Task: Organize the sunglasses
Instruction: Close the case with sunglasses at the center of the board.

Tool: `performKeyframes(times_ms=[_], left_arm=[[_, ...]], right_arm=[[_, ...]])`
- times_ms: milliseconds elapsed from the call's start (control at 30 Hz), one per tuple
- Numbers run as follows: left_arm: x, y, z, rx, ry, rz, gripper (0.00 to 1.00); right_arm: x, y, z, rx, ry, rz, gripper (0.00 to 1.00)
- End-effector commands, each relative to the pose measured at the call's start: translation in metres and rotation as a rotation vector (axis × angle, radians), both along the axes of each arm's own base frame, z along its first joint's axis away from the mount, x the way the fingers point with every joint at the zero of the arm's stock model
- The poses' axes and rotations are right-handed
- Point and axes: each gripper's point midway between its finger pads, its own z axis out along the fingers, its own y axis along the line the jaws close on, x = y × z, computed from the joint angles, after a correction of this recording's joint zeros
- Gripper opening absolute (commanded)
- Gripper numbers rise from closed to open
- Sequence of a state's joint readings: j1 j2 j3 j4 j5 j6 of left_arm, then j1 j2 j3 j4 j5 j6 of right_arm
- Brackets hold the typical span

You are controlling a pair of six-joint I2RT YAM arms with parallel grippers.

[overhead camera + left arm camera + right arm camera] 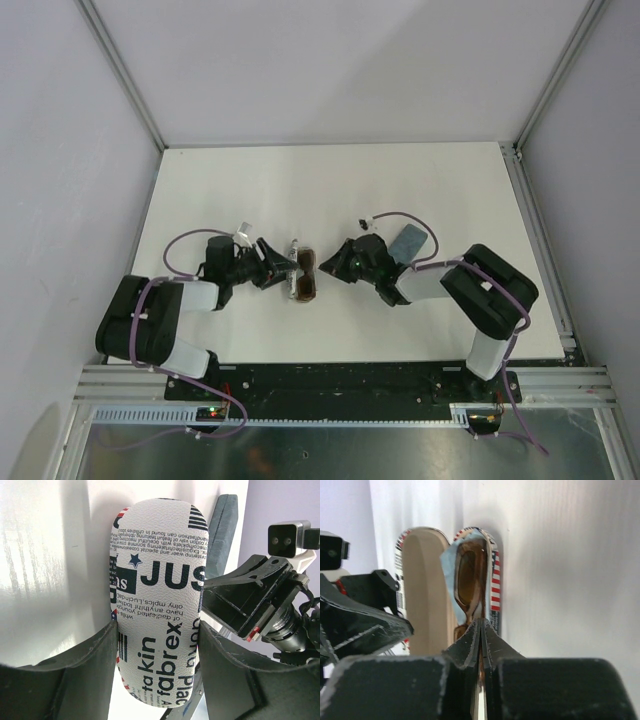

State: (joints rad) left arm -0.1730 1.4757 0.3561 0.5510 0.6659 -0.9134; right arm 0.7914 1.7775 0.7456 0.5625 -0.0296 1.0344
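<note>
A white case printed with black lettering (157, 605) lies open at mid-table (303, 278). The brown-amber sunglasses (470, 577) lie in its lower half on a light blue cloth (449, 567), beside the beige inside of the raised lid (422, 590). My left gripper (158, 627) is shut on the printed case, one finger against each long side, and comes at it from the left (278, 268). My right gripper (482, 625) is shut on nothing, just short of the sunglasses, and reaches in from the right (330, 262).
A grey-blue oblong case (407, 240) lies just behind my right arm and shows past the printed case (222, 535). The two wrists nearly meet over the case. White walls and metal posts enclose the table (330, 190).
</note>
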Motion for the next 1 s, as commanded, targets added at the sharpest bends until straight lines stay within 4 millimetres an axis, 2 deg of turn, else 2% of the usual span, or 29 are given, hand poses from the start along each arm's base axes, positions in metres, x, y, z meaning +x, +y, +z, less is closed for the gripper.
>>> performKeyframes(times_ms=[0, 267, 533, 867, 967], left_arm=[[0.008, 0.008, -0.006, 0.130, -0.032, 0.005, 0.41], [0.017, 0.022, -0.019, 0.440, -0.026, -0.001, 0.40], [0.016, 0.014, -0.039, 0.691, -0.006, -0.056, 0.39], [0.019, 0.011, -0.047, 0.812, -0.005, -0.075, 0.44], [0.020, 0.009, -0.042, 0.809, -0.017, -0.076, 0.47]], right_arm=[[0.000, -0.015, 0.004, -0.038, -0.032, -0.017, 0.02], [0.001, -0.039, 0.003, -0.055, -0.039, -0.048, 0.01], [0.003, -0.055, 0.006, -0.044, -0.041, -0.071, 0.01], [0.002, -0.072, 0.005, -0.030, -0.032, -0.087, 0.01], [0.001, -0.075, 0.004, -0.026, -0.032, -0.088, 0.02]])
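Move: The left hand already pinches the newsprint case's raised lid by its edges; the open case base, with the brown sunglasses in it, lies about 3 cm to the hand's right, 2 cm back and 3 cm below. The right hand stands beside that base with shut fingers: the base is some 4 cm to its left, 2 cm back and 3 cm lower, and the grey case lies roughly 22 cm to its right and 7 cm farther out. Keeping its grip on the lid's edges, the left hand travels about 4 cm forward with a smaller drift to the right, rolls some 40 degrees so that its left side rises, and dips a little late on, bringing the lid over the base towards shut. Meanwhile the right hand, fingers staying closed, draws off to the right by roughly 7 cm, away from the case and towards the grey case, sinking slightly as it starts. ##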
